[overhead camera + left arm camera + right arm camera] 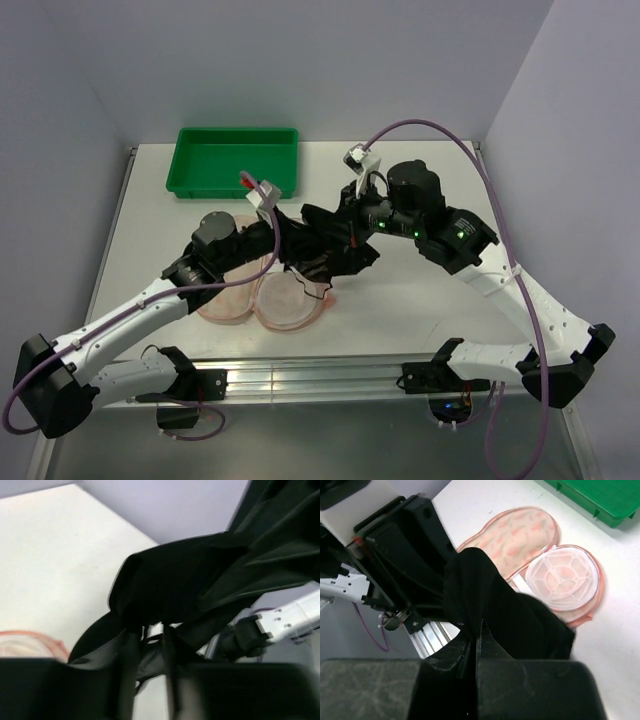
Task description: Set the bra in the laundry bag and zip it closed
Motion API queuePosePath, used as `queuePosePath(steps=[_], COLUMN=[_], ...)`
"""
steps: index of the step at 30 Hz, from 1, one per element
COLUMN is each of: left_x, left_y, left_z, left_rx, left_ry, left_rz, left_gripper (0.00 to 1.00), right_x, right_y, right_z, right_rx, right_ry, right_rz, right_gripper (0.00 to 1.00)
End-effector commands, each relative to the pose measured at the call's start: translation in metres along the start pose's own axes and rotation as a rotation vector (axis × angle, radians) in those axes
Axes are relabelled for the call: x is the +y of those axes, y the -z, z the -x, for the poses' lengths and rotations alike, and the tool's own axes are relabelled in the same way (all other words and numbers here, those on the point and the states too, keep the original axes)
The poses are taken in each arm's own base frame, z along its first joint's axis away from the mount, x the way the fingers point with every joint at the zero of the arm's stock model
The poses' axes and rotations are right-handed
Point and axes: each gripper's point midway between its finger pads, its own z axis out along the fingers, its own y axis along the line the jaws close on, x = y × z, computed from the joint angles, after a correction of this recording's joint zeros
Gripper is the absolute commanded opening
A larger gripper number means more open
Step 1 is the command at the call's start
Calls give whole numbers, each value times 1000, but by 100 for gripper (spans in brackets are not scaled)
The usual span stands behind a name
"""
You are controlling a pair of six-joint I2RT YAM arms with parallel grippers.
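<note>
The black bra (322, 232) hangs bunched above the table between my two grippers. My right gripper (479, 630) is shut, pinching a fold of the bra (520, 620). My left gripper (150, 652) reaches in from the left. Its blurred fingers stand close on either side of the bra's (190, 580) thin straps, with a sliver of table showing between them. Whether they grip cannot be made out. The pale pink laundry bag (290, 305) lies unzipped and spread flat below the bra. In the right wrist view it shows a printed half (540, 530) and a mesh-lined half (565, 577).
A green plastic tray (182, 186) sits at the back left of the table. The left arm's black body (405, 555) crowds close beside the right gripper. A metal rail (330, 375) runs along the near table edge.
</note>
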Motion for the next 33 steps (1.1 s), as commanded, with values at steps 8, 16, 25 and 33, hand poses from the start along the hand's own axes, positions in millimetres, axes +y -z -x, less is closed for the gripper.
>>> queuePosePath(steps=[8,16,25,33], left_x=[-74,-108,-104,-109], left_y=[17,46,55,64], left_z=[24,37,53,56], left_rx=[-73,-114,-193,-199], left_ry=[9,26,93,148], left_rz=[-376,-555,-549,-656], left_gripper=[0,0,0,0], right_x=[26,46,66,66], right_y=[33,70,100,97], right_z=[34,29,16,2], right_rx=[-165,-239,-322,-339], right_ry=[63,113,197,222], right_rz=[133,483,545,591], right_gripper=[83,100,100,99])
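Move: The bra hangs bunched where my two grippers meet, its middle about 4 cm to the right of my half-closed left hand and 4 cm below. From my right hand, already shut on the bra, that middle is roughly 6 cm below and 2 cm to the right. On the table some 28 cm under my left hand, the laundry bag's mesh half lies about 6 cm ahead and 5 cm left, and its lid half 6 cm ahead and 19 cm left. I finish closing my left fingers on the bra's edge, then open my right fingers wide and let the fabric go. My left hand keeps its pinch and draws back and up about 8 cm each way, swinging some 25 degrees clockwise with its tips tilting up, while my right hand backs off about 10 cm, also rising and moving right, clear of the bra. ##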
